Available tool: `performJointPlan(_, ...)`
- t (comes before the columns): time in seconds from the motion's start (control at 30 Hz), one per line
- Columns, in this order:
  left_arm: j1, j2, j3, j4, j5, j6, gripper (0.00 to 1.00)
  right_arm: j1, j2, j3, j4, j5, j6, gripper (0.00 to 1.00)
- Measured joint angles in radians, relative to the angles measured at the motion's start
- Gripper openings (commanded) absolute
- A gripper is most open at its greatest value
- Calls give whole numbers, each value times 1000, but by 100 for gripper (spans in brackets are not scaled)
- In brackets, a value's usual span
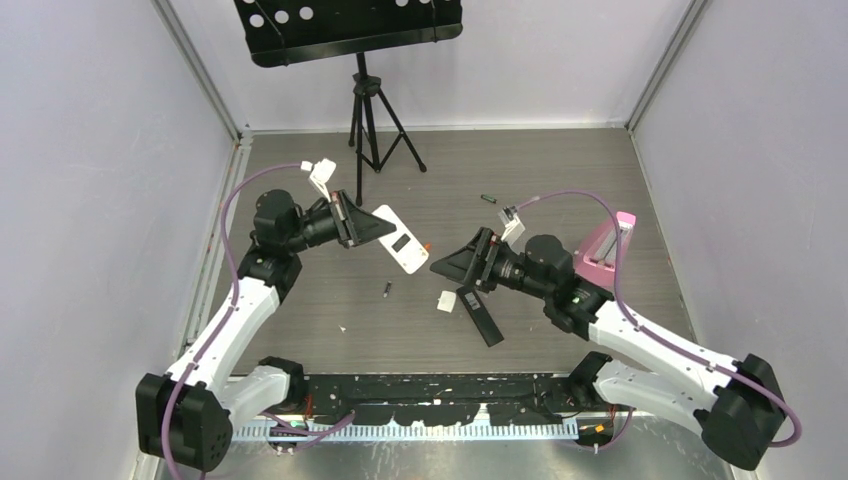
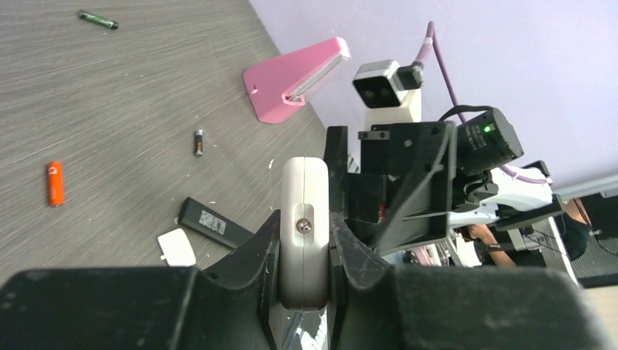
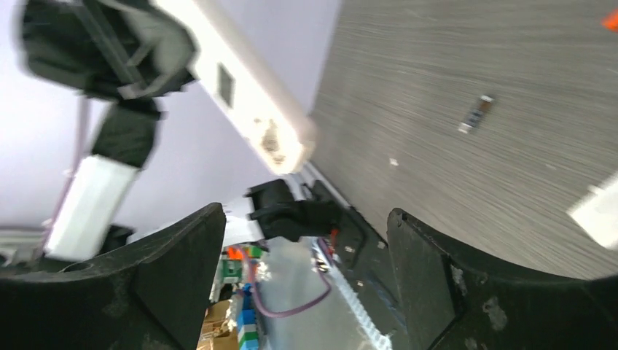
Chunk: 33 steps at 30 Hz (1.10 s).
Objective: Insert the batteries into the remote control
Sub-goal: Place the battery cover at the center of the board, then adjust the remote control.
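Observation:
My left gripper (image 1: 358, 226) (image 2: 304, 219) is shut on the white remote control (image 1: 400, 240) (image 2: 304, 191), held edge-on above the table. My right gripper (image 1: 462, 262) (image 3: 304, 219) stands open and empty just right of it, with the remote (image 3: 248, 95) ahead of its jaws. The batteries lie loose on the table: an orange one (image 1: 427, 246) (image 2: 55, 183), a green one (image 1: 489, 199) (image 2: 98, 20), and a dark one (image 2: 198, 142).
A black remote (image 1: 480, 315) (image 2: 215, 222) and a white battery cover (image 1: 446, 301) (image 2: 176, 248) lie under the right gripper. A pink object (image 1: 608, 245) (image 2: 291, 76) sits at the right wall. A black stand on a tripod (image 1: 372, 120) is at the back.

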Motion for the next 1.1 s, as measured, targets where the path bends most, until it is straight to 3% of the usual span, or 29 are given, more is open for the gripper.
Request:
performJointPlan(0.17,0,-38,-50,129,23,-110,0,51,-54,1,135,-1,45,80)
performJointPlan(0.37,0,-86,-78,280,27,-287,0,116,34,31,241,70,117,63)
performJointPlan(0.57,0,-114,-78,340,18,-393,0,121,95,32,418,101,175,44)
performJointPlan(0.7,-1,-119,-78,340,18,-430,0,122,111,39,504,97,177,24)
performJointPlan(0.8,4,-119,-77,338,10,-470,11,122,130,41,559,88,164,13)
performJointPlan(0.9,12,-117,-75,332,3,-493,36,122,154,41,604,81,155,8)
performJointPlan(0.97,14,-114,-73,329,5,-491,47,121,166,45,614,77,152,8)
performJointPlan(1.03,8,-112,-73,323,31,-491,52,118,179,63,602,72,144,8)
performJointPlan(1.1,2,-110,-73,317,63,-489,48,113,190,81,590,64,127,8)
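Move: Up and to the left of the right hand is the remote, still held by the left hand: its middle lies about 5 cm ahead, 7 cm left and 5 cm above. From the left hand the remote's middle is some 2 cm back and 3 cm right, about level in height. On the board, some 20 cm below the right hand, the battery cover lies 3 cm ahead and 2 cm left, the black remote 1 cm back and 7 cm right, and the orange battery 16 cm ahead and 7 cm left. Climbing about 11 cm and reaching 5 cm left, the right hand goes to the remote, tips its fingers upward some 25 degrees and closes from wide open to pinch the remote by its free end. Meanwhile the left hand lifts the remote about 7 cm, draws it back 3 to 4 cm with its fingertips tilting up, then opens its fingers partway once the right grip has closed. ##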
